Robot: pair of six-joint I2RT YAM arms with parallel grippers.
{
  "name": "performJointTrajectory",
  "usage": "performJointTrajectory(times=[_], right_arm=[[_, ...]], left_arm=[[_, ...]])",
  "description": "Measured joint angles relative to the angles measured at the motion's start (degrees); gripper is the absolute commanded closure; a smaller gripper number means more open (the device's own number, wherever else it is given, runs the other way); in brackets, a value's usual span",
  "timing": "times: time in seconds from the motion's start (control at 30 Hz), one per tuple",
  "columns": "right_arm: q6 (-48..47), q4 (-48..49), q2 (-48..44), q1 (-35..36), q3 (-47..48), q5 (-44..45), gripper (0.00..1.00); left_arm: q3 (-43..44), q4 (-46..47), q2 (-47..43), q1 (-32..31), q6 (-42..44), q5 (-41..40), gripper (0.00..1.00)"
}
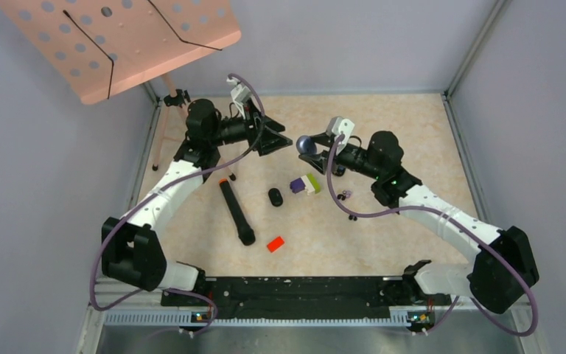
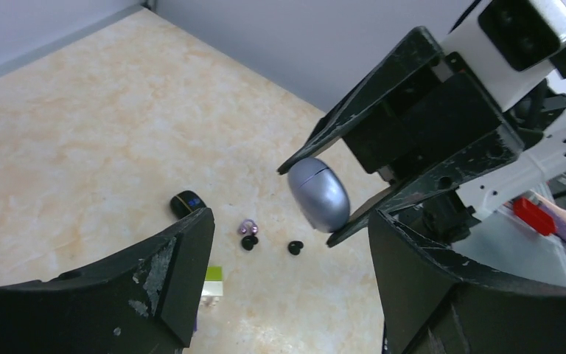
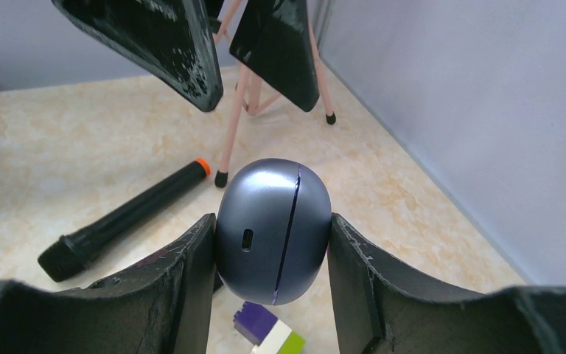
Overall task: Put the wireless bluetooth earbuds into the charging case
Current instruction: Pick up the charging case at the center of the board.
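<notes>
My right gripper (image 3: 273,230) is shut on the grey-blue pebble-shaped charging case (image 3: 274,230), holding it in the air with its lid seam closed. The same case (image 2: 318,193) hangs ahead of my left gripper (image 2: 287,295), which is open with nothing between its fingers. From above, the left gripper (image 1: 276,136) faces the case (image 1: 307,144) from the left, a small gap apart. On the table below lie a pale purple earbud (image 2: 248,227) and two black earbuds (image 2: 249,241) (image 2: 295,247); they also show beside the right arm, purple earbud (image 1: 345,194).
A small black case (image 1: 275,197) and a purple-white-green block (image 1: 304,184) lie mid-table. A black microphone with an orange end (image 1: 236,212) and a red block (image 1: 275,243) lie nearer the bases. A pink stand's legs (image 3: 236,110) are at the back left.
</notes>
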Motion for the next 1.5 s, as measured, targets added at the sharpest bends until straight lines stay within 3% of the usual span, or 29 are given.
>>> performJointTrajectory(times=[0.2, 0.63, 0.9, 1.0, 1.13, 1.2, 1.27, 1.3, 1.4, 1.5], right_arm=[[-3.13, 4.57, 1.03, 0.26, -0.37, 0.96, 0.94], [-10.93, 5.97, 5.44, 3.04, -0.28, 4.02, 0.95], [-11.98, 5.68, 5.51, 3.34, 0.13, 6.16, 0.96], [-12.87, 5.75, 5.53, 3.39, 0.98, 6.8, 0.96], [-14.38, 5.01, 5.68, 3.41, 1.33, 8.44, 0.96], [-14.97, 4.7, 5.68, 3.41, 1.33, 8.52, 0.9], [-15.54, 4.17, 5.68, 3.41, 1.33, 8.37, 0.71], [-15.72, 4.0, 5.68, 3.41, 1.38, 8.15, 0.65], [-16.17, 1.9, 5.53, 3.19, 2.78, 6.73, 0.57], [-15.87, -1.38, 4.2, 1.31, 4.7, 2.4, 0.53]], left_arm=[[5.07, -4.17, 6.08, -1.2, -0.5, 3.23, 0.25], [13.44, -10.88, 11.3, -5.09, 3.61, 4.96, 0.49], [15.52, -15.26, 12.94, -4.98, 5.88, 3.56, 0.47], [15.85, -17.51, 13.64, -5.03, 6.6, 3.52, 0.53], [18.47, -21.31, 15.8, -5.07, 7.39, 4.9, 0.72], [18.97, -21.92, 16.48, -5.03, 7.39, 5.64, 0.82], [18.97, -21.94, 16.7, -5.01, 7.41, 6.08, 0.89], [18.97, -21.86, 16.79, -4.9, 7.34, 6.47, 0.92], [18.95, -19.61, 17.42, -4.17, 4.72, 9.11, 0.96], [18.58, -8.96, 19.52, -2.97, -6.29, 15.78, 0.99]])
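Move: The charging case is already pinched in the right fingertips, right at that hand's point. From the open left hand it lies about 7 cm to the right, 2 cm back and 3 cm lower. On the board some 29 cm below the right hand, the purple-white-green block lies about 4 cm ahead and 2 cm left, the black oval case 1 cm ahead and 9 cm left, and the black glossy case 9 cm ahead and 9 cm right. The charging case stays in the right grip and is carried about 2.5 cm forward while that hand rolls some 15 degrees. The left hand comes to it, about 4.5 cm right, then down, ending a little lower and slightly forward, turning clockwise and tipping down; its fingers close from wide to about half and pinch the case near its seam. ##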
